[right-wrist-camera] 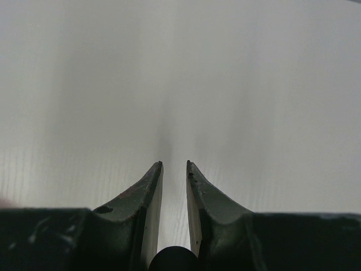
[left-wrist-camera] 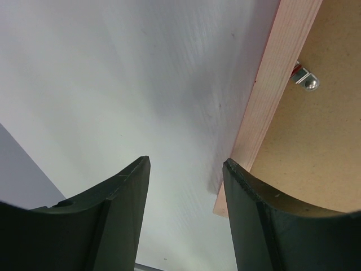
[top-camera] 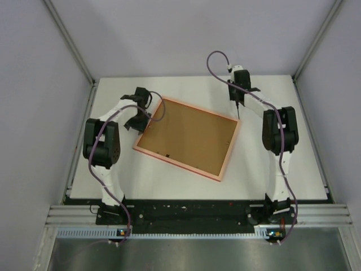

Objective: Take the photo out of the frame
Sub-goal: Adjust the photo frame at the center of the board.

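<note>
The frame lies face down and skewed on the white table, its pale pinkish rim around a brown backing board. The photo is hidden. My left gripper sits at the frame's left corner. In the left wrist view it is open, its right finger over the rim's corner and bare table between the jaws. My right gripper hangs just beyond the frame's far right corner. In the right wrist view it is open only by a narrow slit, with a thin black rod in it.
A small metal clip sits on the backing board by the rim. Grey walls enclose the table on three sides. A black strip and metal rails run along the near edge.
</note>
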Robot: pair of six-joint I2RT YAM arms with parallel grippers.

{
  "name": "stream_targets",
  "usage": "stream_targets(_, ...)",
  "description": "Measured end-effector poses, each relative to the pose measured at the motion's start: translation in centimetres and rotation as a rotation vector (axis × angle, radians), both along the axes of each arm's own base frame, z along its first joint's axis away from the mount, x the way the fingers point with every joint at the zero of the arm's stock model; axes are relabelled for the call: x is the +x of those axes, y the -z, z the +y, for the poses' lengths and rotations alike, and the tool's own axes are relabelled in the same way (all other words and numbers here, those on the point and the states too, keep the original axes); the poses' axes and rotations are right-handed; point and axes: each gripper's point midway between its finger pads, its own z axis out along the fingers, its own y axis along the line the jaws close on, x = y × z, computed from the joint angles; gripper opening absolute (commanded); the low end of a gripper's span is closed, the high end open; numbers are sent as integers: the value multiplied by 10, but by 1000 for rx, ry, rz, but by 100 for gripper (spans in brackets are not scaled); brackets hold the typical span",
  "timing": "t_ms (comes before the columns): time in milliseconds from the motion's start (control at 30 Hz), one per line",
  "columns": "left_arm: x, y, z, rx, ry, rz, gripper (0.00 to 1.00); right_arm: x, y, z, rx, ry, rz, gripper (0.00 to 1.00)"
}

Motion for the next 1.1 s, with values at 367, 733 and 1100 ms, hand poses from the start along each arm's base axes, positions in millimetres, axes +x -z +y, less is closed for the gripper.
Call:
stream_targets(367,18,5,-5,-5,-3,19,58,-45,-2,4,28,-38,63,0)
stream_targets(733,45,5,-14,-10,-13,17,59,-89,0,9,67,-64,123,0)
stream_targets(1100,108,3,-37,-57,-1,-94,62,-121,-2,10,114,-31,166,0)
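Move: The photo frame lies back-up and askew. Its middle is about 27 cm to the right of my left hand, some 2 cm back and a little lower; its near-left corner is about 7 cm behind that hand. From my right hand, which holds the screwdriver, the far-right corner is roughly 8 cm back, 4 cm to the right and 6 cm down, and the frame's middle about 18 cm back, 22 cm to the left and 7 cm down. I draw my right hand straight back about 12 cm, fingers tipping a bit further down, and keep the screwdriver's tip against the far rim beside the right corner to push that end towards my base. Meanwhile my left hand, fingers still well open, slides forward some 11 cm and a little right along the left rim, its right finger nudging it, slow at first and then quicker. ##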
